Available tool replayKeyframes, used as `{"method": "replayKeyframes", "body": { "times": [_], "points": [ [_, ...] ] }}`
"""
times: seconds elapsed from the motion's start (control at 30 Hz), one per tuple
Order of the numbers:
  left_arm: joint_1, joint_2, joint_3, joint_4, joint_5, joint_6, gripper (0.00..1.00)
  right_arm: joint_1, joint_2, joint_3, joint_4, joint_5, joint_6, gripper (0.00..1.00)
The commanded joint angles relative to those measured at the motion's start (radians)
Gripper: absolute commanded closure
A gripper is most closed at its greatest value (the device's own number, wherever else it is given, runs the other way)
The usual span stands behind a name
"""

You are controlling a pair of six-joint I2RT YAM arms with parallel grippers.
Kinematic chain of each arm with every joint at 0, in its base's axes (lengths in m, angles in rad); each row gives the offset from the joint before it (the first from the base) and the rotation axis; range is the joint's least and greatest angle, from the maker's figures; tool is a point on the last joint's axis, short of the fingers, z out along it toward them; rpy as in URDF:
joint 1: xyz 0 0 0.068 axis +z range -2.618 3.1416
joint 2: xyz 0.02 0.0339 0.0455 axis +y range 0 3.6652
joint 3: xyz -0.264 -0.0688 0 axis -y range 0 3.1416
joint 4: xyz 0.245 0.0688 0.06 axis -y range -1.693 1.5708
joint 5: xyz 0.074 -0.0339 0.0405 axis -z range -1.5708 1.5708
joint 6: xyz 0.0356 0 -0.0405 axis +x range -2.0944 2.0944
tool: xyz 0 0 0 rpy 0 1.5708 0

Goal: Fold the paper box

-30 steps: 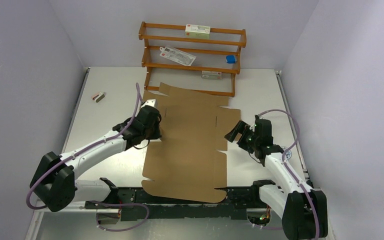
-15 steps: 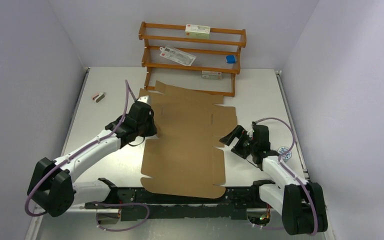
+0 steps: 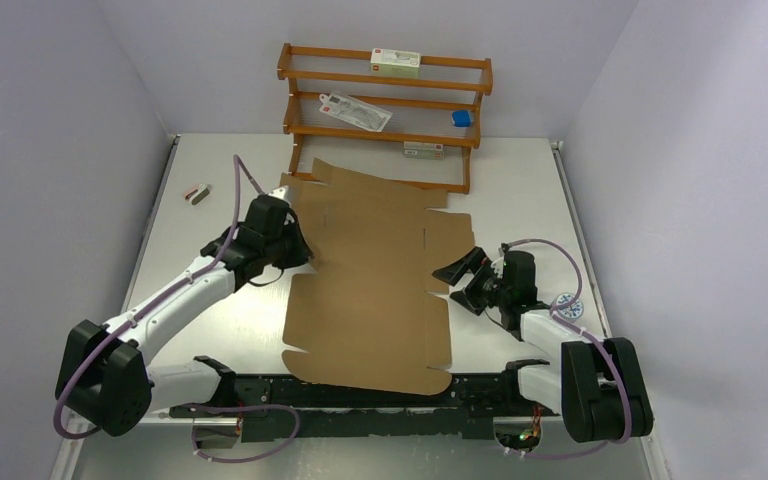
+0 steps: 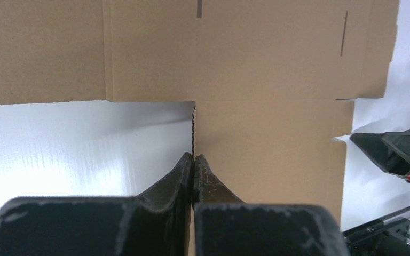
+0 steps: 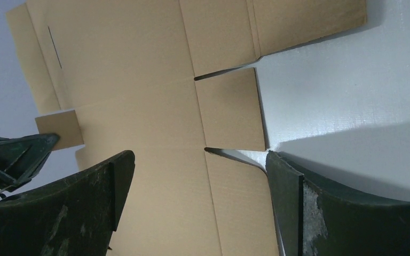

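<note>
The paper box (image 3: 370, 290) is a flat brown cardboard sheet with flaps and slots, spread over the middle of the table. My left gripper (image 3: 300, 262) is shut on its left edge, at the notch between two flaps. In the left wrist view the fingertips (image 4: 200, 165) pinch the thin cardboard edge (image 4: 267, 144). My right gripper (image 3: 450, 285) is open and low at the sheet's right edge. In the right wrist view its gripper (image 5: 200, 176) has its jaws spread wide either side of a side flap (image 5: 229, 109), touching nothing.
An orange-brown wooden rack (image 3: 385, 110) stands at the back, just beyond the sheet's far flaps, holding white cartons and a small blue item (image 3: 461, 118). A small grey object (image 3: 197, 193) lies at the far left. A round sticker (image 3: 567, 303) is beside the right arm.
The left gripper has drawn the cardboard to the left and slightly back. The right gripper has dropped lower and moved in to the sheet's right edge.
</note>
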Motion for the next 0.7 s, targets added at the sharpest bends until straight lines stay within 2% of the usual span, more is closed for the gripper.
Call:
{"method": "replayKeyframes", "body": {
  "times": [0.0, 0.67],
  "points": [
    [0.035, -0.03, 0.05, 0.03, 0.091, -0.025, 0.94, 0.002, 0.026, -0.031, -0.013, 0.012, 0.019, 0.01],
    [0.109, -0.073, 0.111, 0.073, 0.219, -0.122, 0.93, 0.009, 0.022, -0.074, 0.041, 0.018, 0.07, 0.0]
  ]
}}
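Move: The small left tab of the cardboard is already pinched in the left hand's fingers, off the table. The far left flap is centred about 8 cm ahead of that hand, at nearly its height; the big near panel is centred about 10 cm back, 10 cm right and 5 cm lower. The pinched tab lies some 25 cm left of the idle right hand, 4 cm farther out and 6 cm higher. Still pinching the small left tab, the left hand lifts about 5 cm, its left side rolling down 10 degrees. ##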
